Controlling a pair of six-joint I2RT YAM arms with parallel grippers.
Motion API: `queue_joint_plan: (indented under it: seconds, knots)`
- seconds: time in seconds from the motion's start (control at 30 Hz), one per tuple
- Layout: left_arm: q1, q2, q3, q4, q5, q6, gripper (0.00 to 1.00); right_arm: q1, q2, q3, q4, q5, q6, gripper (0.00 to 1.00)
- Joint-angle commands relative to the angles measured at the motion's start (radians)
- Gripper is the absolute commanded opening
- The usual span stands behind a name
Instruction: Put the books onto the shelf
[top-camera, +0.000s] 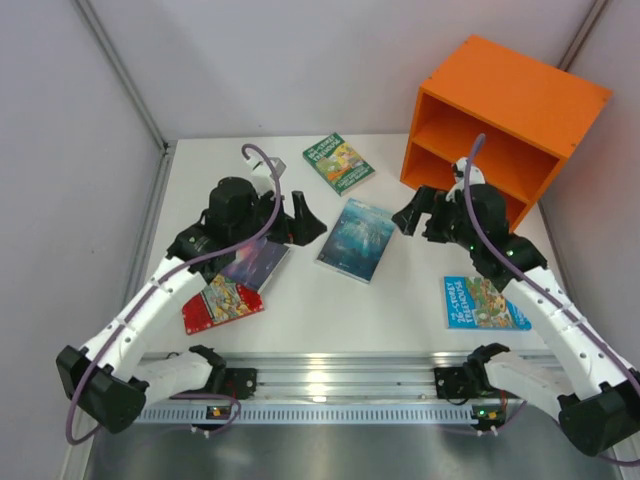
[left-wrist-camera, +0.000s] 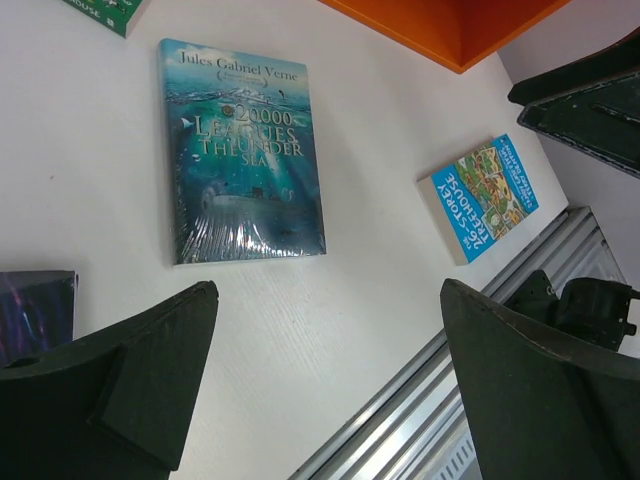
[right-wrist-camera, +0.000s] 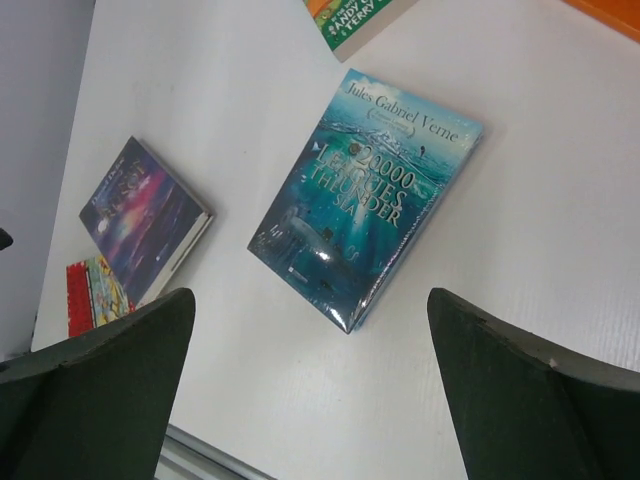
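Five books lie flat on the white table (top-camera: 400, 300): a green one (top-camera: 338, 162) at the back, a pale blue one (top-camera: 356, 238) in the middle, a dark purple one (top-camera: 255, 262) resting partly on a red one (top-camera: 222, 303) at the left, and a bright blue one (top-camera: 484, 303) at the right. The orange shelf (top-camera: 505, 125) stands at the back right, with nothing visible in its two compartments. My left gripper (top-camera: 303, 224) hovers open left of the pale blue book (left-wrist-camera: 245, 150). My right gripper (top-camera: 410, 215) hovers open to the right of that book (right-wrist-camera: 365, 195). Neither gripper (left-wrist-camera: 328, 292) (right-wrist-camera: 310, 297) holds anything.
An aluminium rail (top-camera: 340, 372) runs along the near table edge between the arm bases. Grey walls close in the left, back and right sides. The shelf (left-wrist-camera: 450, 25) sits close behind my right arm.
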Motion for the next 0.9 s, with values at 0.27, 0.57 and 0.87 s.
queue_joint_plan:
  seconds: [0.27,0.57,0.87]
  knots:
    - [0.031,0.121,0.066,0.080,0.023,0.003,0.95,0.011,0.021,-0.021,0.025,0.035,0.065,1.00]
    - [0.122,0.415,0.075,0.191,0.040,-0.008,0.89,0.049,0.158,-0.279,0.380,-0.105,0.215,0.82]
    - [0.124,0.766,0.243,0.242,0.147,0.055,0.76,0.060,0.387,-0.359,0.621,0.020,0.265,0.67]
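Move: The 20000 Leagues book lies flat between the hands: about 8 cm ahead, 10 cm right and 26 cm below the left hand, and from the right hand about 4 cm ahead, 9 cm left and 23 cm down. On the tabletop too, the green book is some 27 cm ahead and 5 cm right of the left hand, the purple book 3 cm ahead and 15 cm left of it. The blue dinosaur book lies about 11 cm back and 22 cm right of the right hand. The 20000 Leagues book is closed in on from both long sides: the left hand swoops down about 19 cm and forward 12 cm to above its spine, while the right sinks about 18 cm, easing slightly left, to above its right edge near the bottom corner. Both wrists tip their fingers about 20 degrees further down, and both grippers narrow partway, the right one more. ##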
